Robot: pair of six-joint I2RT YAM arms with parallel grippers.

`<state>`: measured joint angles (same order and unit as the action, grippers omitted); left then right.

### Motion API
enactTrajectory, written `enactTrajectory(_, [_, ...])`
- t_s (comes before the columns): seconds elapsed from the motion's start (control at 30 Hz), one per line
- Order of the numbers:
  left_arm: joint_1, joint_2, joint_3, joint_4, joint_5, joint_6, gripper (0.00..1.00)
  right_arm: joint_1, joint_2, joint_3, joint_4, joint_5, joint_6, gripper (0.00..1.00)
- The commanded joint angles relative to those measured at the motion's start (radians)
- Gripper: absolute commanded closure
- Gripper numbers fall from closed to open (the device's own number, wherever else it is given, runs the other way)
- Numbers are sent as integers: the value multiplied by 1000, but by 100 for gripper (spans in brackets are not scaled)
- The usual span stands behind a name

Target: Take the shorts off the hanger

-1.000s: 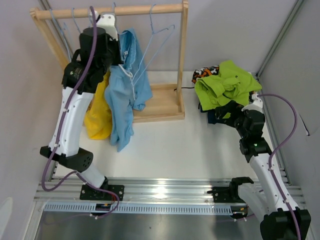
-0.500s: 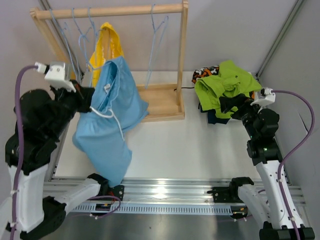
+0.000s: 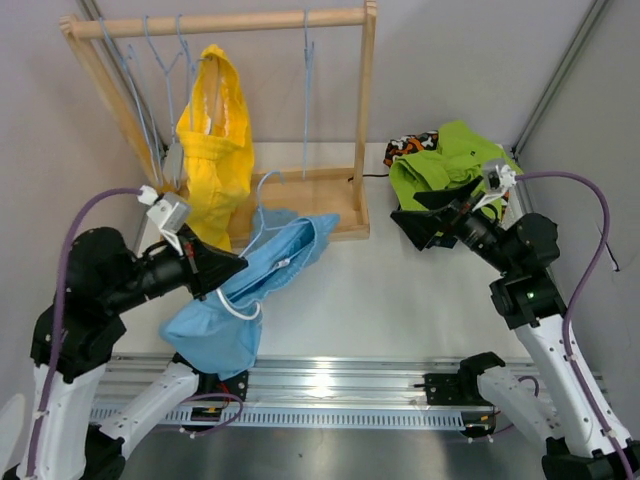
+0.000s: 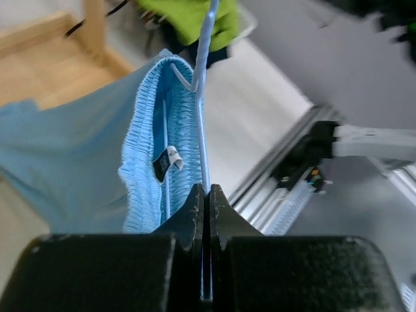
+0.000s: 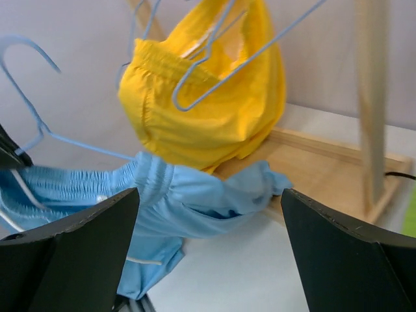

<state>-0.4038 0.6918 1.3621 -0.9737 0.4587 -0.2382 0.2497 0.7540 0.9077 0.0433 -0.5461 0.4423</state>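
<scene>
My left gripper [image 3: 228,268] is shut on the thin wire of a pale blue hanger [image 4: 201,97], over the table at the near left. The light blue shorts [image 3: 255,285] with a white drawstring still hang on it, their waistband [image 4: 146,156] round the wire. My right gripper [image 3: 412,226] is open and empty, pointing left towards them [image 5: 195,201]. The yellow shorts [image 3: 215,150] hang on a hanger on the rack and also show in the right wrist view [image 5: 208,110]. The lime green shorts [image 3: 450,165] lie on a pile over the black orange-white pair [image 3: 408,146]. The navy pair shows under the green pair.
The wooden rack [image 3: 366,100] stands at the back with its base board [image 3: 320,205] on the table. Empty blue hangers hang on its rail at the left [image 3: 150,60] and right [image 3: 306,80]. The metal rail [image 3: 330,385] runs along the near edge.
My left arm has taken the hanger with the light blue shorts off the rail and brought it down and towards the near edge. My right gripper has swung left, away from the green pile.
</scene>
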Motion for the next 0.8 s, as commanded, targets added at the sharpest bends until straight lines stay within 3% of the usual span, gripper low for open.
enactTrajectory(0.0, [-9,-11,153,199,267,-98,100,109,50,63,4,-17,-85,1])
enactTrajectory(0.2, [-10,100,368,302,310,-190,100,229,100,83,-16,78,-145,0])
enactTrajectory(0.5, [-10,115,374,422,318,-265,100,299,200,129,110,132,-120,1])
enactTrajectory(0.53, [-10,118,373,414,313,-254,100,307,206,131,119,130,-120,9])
enactTrajectory(0.57, [-10,118,376,390,301,-244,100,321,211,131,133,120,-123,49])
enactTrajectory(0.63, [-10,121,387,351,259,-210,100,322,205,126,159,126,-123,88])
enactTrajectory(0.67, [-10,124,405,308,241,-196,100,322,197,120,164,173,-128,100])
enactTrajectory(0.77, [-10,140,466,202,167,-142,100,304,157,115,152,294,-178,100])
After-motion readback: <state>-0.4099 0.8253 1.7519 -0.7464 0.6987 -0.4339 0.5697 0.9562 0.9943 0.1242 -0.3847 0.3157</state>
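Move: The blue shorts hang from the hanger already held in the left fingers. The right end of their waistband lies about 17 cm to the right hand's left, some 3 cm ahead and 6 cm lower. From that hand the rack's right post stands roughly 25 cm ahead and 5 cm left, and the green shorts lie some 15 cm ahead, 14 cm right and 25 cm below. From the left hand the same waistband end is about 11 cm ahead, 14 cm right and 4 cm below. The blue shorts are carried up on their hanger as the left hand, still gripping it, rises some 16 cm while drawing back, then easing slightly forward, its wrist tipping the fingers up and clockwise. The wide-open right hand reaches about 8 cm left to the waistband's right end and, late on, closes its fingers, pinching the cloth. ##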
